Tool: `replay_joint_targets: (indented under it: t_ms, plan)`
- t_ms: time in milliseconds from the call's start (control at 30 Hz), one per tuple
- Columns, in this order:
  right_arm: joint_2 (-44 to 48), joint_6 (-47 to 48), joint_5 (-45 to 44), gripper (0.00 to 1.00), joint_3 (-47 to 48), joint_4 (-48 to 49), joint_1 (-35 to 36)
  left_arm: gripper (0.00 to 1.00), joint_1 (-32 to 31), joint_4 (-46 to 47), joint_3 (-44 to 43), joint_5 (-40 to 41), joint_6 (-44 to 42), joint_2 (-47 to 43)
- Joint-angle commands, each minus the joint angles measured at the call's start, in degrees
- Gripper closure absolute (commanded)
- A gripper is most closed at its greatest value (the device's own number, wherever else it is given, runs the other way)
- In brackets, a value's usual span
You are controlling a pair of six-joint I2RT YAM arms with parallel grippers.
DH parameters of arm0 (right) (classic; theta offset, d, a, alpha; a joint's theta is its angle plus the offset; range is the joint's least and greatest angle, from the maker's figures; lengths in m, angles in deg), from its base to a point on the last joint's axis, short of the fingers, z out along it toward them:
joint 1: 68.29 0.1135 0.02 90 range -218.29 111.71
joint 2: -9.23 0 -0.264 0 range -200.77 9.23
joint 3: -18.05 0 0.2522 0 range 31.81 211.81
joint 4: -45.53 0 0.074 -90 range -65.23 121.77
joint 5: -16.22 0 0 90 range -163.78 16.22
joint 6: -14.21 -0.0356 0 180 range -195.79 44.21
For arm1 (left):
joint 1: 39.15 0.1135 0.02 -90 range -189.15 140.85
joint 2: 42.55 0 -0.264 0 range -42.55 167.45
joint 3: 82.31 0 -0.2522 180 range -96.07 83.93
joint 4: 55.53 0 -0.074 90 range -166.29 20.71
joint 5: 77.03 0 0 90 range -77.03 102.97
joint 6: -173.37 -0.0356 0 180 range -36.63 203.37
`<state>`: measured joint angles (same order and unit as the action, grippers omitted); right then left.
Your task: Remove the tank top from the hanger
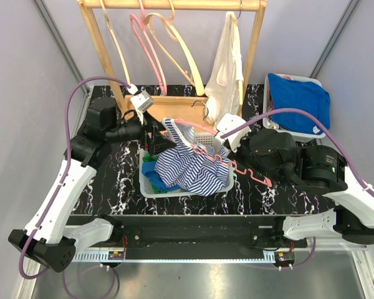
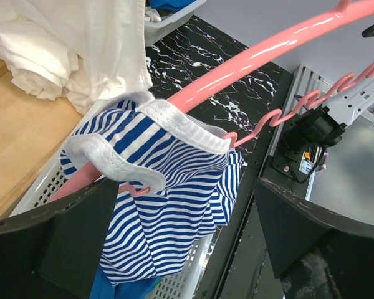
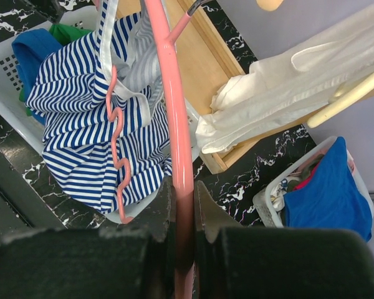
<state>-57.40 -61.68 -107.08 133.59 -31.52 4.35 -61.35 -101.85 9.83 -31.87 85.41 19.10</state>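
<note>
The blue-and-white striped tank top [image 1: 193, 165] is draped over a pink hanger [image 1: 249, 169] and sags into a white basket. My right gripper [image 1: 227, 148] is shut on the hanger's straight arm [image 3: 174, 93], seen between its jaws in the right wrist view [image 3: 184, 193]. The top [image 3: 81, 124] hangs off the hanger's far end. My left gripper [image 1: 154, 140] is open beside the top's white-edged strap. In the left wrist view the top [image 2: 168, 187] lies between the spread jaws of the left gripper [image 2: 184, 212], still looped over the hanger [image 2: 262, 53].
The white basket [image 1: 151, 187] holds blue and green clothes. A wooden rack [image 1: 174, 5] stands behind with pink and cream hangers [image 1: 151, 56] and a white garment [image 1: 224, 68]. A bin with blue cloth [image 1: 299, 103] sits at back right.
</note>
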Motion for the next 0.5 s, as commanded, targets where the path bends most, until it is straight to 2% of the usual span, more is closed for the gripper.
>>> replay_joint_targets:
  t_ms: [0, 67, 100, 133, 200, 233, 267, 300, 333, 367, 467]
  plan:
    - [0.2, -0.1, 1.6, 1.0, 2.3, 4.9, 0.4, 0.34, -0.2, 4.2, -0.6, -2.8, -0.7, 0.6]
    - [0.4, -0.2, 2.4, 1.0, 2.7, 5.0, 0.4, 0.59, -0.1, 4.7, -0.5, -2.8, -0.3, 0.7]
    - [0.4, -0.1, 2.5, 1.0, 2.9, 5.2, 0.4, 0.67, -0.1, 4.8, -0.5, -2.7, -0.2, 0.9]
    - [0.5, -0.2, 2.8, 1.0, 3.2, 5.1, 0.4, 0.62, -0.1, 4.8, -0.6, -2.3, -0.5, 0.9]
    - [0.5, -0.2, 3.1, 1.0, 3.8, 4.9, 0.4, 0.43, -0.2, 4.6, -0.5, -1.3, -0.5, 0.8]
    - [0.4, -0.3, 3.2, 1.0, 4.0, 4.8, 0.4, 0.41, -0.2, 4.6, -0.6, -1.5, -0.5, 0.8]
    - [0.3, -0.3, 3.4, 1.0, 4.2, 4.8, 0.5, 0.46, -0.1, 4.6, -0.6, -2.5, -0.5, 0.7]
    - [0.3, -0.3, 3.6, 1.0, 4.1, 5.1, 0.4, 0.54, -0.1, 4.7, -0.7, -2.8, -0.5, 0.7]
    - [0.3, -0.3, 3.8, 1.0, 4.0, 5.2, 0.5, 0.69, -0.2, 4.9, -0.6, -3.1, 0.0, 0.8]
    - [0.3, -0.2, 4.2, 1.0, 3.9, 5.3, 0.4, 0.79, -0.1, 5.1, -0.9, -3.2, 0.2, 1.2]
    - [0.4, -0.3, 4.6, 1.0, 2.8, 6.0, 0.5, 1.0, 0.0, 5.0, -2.1, -3.2, 0.1, 1.8]
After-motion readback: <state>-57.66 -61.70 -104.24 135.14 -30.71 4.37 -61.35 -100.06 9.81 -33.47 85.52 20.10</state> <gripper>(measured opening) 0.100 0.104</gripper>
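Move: The striped tank top's upper strap edge lies almost between the left hand's open pads, about 1 cm ahead, 2 cm right and level. The pink hanger's hook is about 9 cm right and 6 cm ahead of that hand, the basket's middle some 5 cm right, 2 cm back and 30 cm below. From the right hand, already gripping the hanger bar, the strap edge is roughly 15 cm left, 6 cm ahead and 5 cm lower. The left fingers shut from wide open and pinch the white-trimmed strap edge of the striped tank top beside the hanger bar, opening partway again once before closing down; that hand otherwise stays almost in place. The right hand keeps its grip on the pink hanger, easing about 1 cm left and up with a slight counter-clockwise turn. ##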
